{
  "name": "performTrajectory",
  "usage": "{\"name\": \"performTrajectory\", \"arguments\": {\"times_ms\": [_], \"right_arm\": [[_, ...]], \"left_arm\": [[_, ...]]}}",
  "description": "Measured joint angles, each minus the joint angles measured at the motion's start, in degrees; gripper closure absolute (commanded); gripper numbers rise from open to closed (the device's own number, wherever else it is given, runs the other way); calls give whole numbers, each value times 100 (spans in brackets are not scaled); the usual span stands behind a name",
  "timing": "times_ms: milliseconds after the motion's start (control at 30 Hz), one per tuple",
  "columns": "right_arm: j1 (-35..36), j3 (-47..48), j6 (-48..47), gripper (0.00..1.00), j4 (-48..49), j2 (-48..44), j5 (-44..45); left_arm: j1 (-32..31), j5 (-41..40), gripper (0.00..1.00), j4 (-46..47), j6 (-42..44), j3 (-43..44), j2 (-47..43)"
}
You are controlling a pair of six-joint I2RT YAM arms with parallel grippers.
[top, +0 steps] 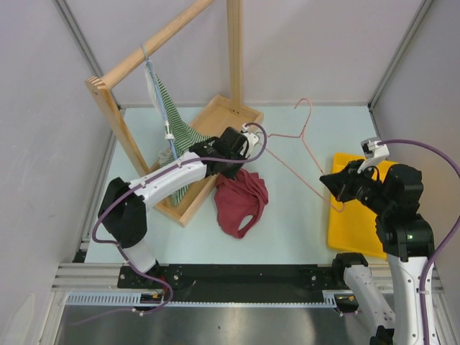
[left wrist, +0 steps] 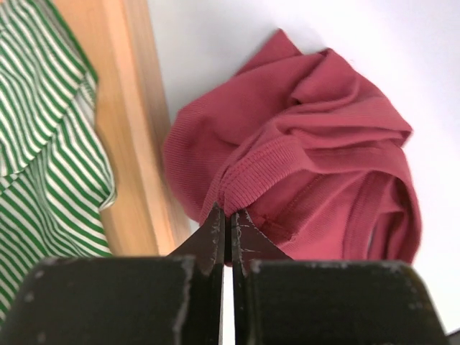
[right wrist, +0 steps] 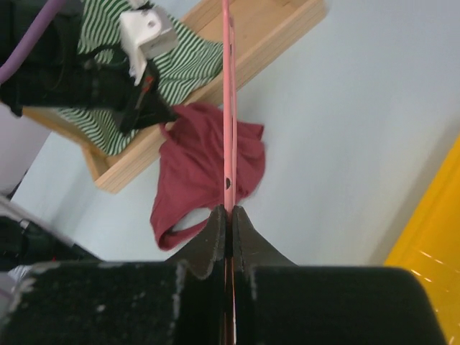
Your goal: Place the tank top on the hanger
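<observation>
The maroon tank top (top: 241, 202) lies crumpled on the table beside the wooden rack base, with one strap loop toward the near side. My left gripper (top: 231, 172) is shut on a ribbed edge of the tank top (left wrist: 302, 151) at its far side; the fingertips (left wrist: 215, 224) pinch the fold. The thin pink wire hanger (top: 298, 154) is held up above the table, hook pointing away. My right gripper (top: 338, 192) is shut on the hanger's near corner, and the hanger wire (right wrist: 228, 108) runs straight out from between its fingers (right wrist: 215, 230).
A wooden clothes rack (top: 162, 39) with a tray base (top: 215, 118) stands at the back left. A green-and-white striped garment (top: 172, 115) hangs from it on a pale hanger. A yellow tray (top: 356, 212) lies under the right arm.
</observation>
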Motion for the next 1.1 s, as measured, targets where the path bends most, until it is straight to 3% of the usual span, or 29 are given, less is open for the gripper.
{"name": "performTrajectory", "arguments": {"times_ms": [467, 1100], "right_arm": [[345, 363, -299, 100, -1110, 144, -544], [466, -164, -111, 100, -732, 59, -1106]], "left_arm": [[697, -262, 100, 219, -13, -79, 164], [772, 142, 100, 243, -96, -90, 164]]}}
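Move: Ahead of the left hand, which pinches the tank top's edge, the hanger's free corner hangs about 13 cm forward, 7 cm right and 8 cm higher. The garment's body lies some 7 cm back, 3 cm right and 10 cm below that hand; the rack's tray 8 cm forward, 10 cm left, 11 cm below. From the right hand, gripping the hanger's other corner, the pinched edge is roughly 12 cm forward, 31 cm left, 18 cm lower. Drawing back and left about 4 cm each way, and then sinking, the right hand keeps its grip on the hanger, yawing it some 15 degrees counter-clockwise and tipping it down so the free corner swings towards the pinched edge. The left hand, still pinching, first pulls that edge about 5 cm forward-left towards the tray, turning slightly counter-clockwise, then nearly stands, easing back a little. ##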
